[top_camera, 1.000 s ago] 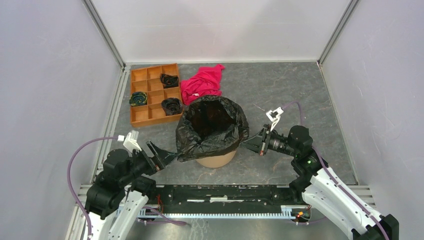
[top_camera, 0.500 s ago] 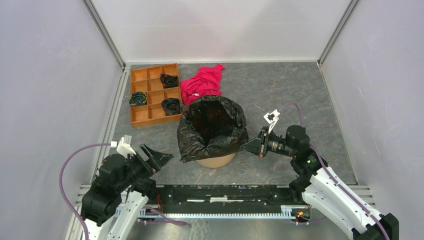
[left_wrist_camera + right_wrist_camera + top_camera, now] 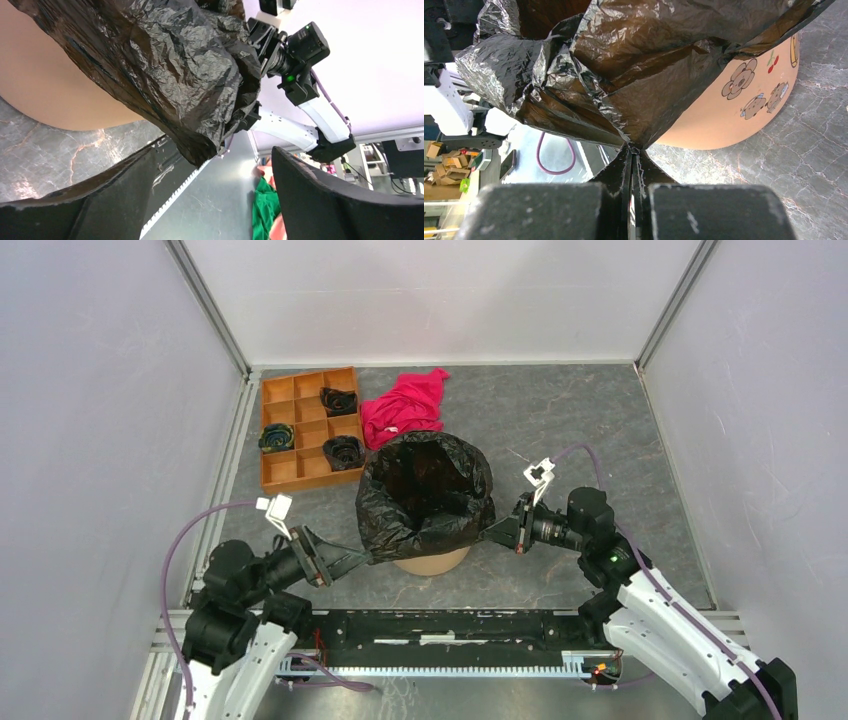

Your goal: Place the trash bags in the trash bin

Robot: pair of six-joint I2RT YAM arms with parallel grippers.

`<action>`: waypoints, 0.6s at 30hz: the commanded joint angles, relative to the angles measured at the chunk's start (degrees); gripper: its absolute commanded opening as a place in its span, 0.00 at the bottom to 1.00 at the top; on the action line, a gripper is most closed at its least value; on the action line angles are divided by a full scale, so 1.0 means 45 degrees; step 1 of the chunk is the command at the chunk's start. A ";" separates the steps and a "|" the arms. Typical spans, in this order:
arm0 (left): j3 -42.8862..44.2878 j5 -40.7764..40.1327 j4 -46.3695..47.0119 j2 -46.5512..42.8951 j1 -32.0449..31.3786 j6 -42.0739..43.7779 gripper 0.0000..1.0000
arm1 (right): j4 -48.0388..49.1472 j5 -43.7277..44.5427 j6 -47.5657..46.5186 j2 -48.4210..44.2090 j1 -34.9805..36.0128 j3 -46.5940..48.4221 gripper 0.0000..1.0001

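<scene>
A big black trash bag (image 3: 425, 495) lines the round orange-brown trash bin (image 3: 432, 562), its wrinkly film folded out over the rim. My right gripper (image 3: 497, 530) is shut on the bag's right edge; in the right wrist view the film (image 3: 624, 75) is pinched at the closed gripper tips (image 3: 631, 150) beside the bin (image 3: 734, 110). My left gripper (image 3: 345, 558) stands open at the bag's lower left hem. In the left wrist view the hem (image 3: 170, 65) hangs just above the wide gap of the gripper (image 3: 215, 165), nothing between the fingers (image 3: 100, 200).
An orange tray (image 3: 283, 470) with square compartments sits at the back left, small dark rolled bundles (image 3: 345, 451) in three of them. A red-pink cloth (image 3: 405, 405) lies behind the bin. White walls close in on three sides; a black rail (image 3: 440, 625) runs along the near edge.
My left gripper drew back from the bag, then swung back to its lower left hem, staying open. The right gripper crept slightly left, still holding the bag's edge.
</scene>
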 commanded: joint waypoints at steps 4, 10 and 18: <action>-0.1016 0.1706 0.1746 0.0885 0.0069 -0.0004 0.74 | 0.0327 0.0074 -0.0144 -0.0054 0.0120 0.0544 0.00; -0.2005 0.1199 0.2168 0.0730 0.0070 -0.0611 0.32 | 0.0330 0.0121 -0.0074 -0.0074 0.0169 0.0467 0.00; -0.2908 0.0060 0.0713 0.0798 0.0068 -0.0702 0.02 | 0.0318 0.0422 -0.0452 0.0079 0.0337 0.0156 0.00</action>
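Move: The near-left corner of the black trash bag hangs just off the open left fingertips, about 2 cm ahead, 2 cm to the right and 4 cm below. The trash bin under the bag is some 11 cm ahead, 12 cm right and 15 cm below the left hand; the wooden tray is roughly 30 cm ahead, 13 cm left and 25 cm below. From the right gripper, that near-left corner lies about 19 cm left, 5 cm back and 3 cm higher. Bring the left gripper down about 6 cm, easing it slightly forward and first a little to the right, onto the trash bag's near-left corner. Tip the fingers some 10 degrees further down as you sink, and shut them from nearly wide open so that they pinch the film at the rim. Keep the right gripper still and closed on its own piece of rim. ##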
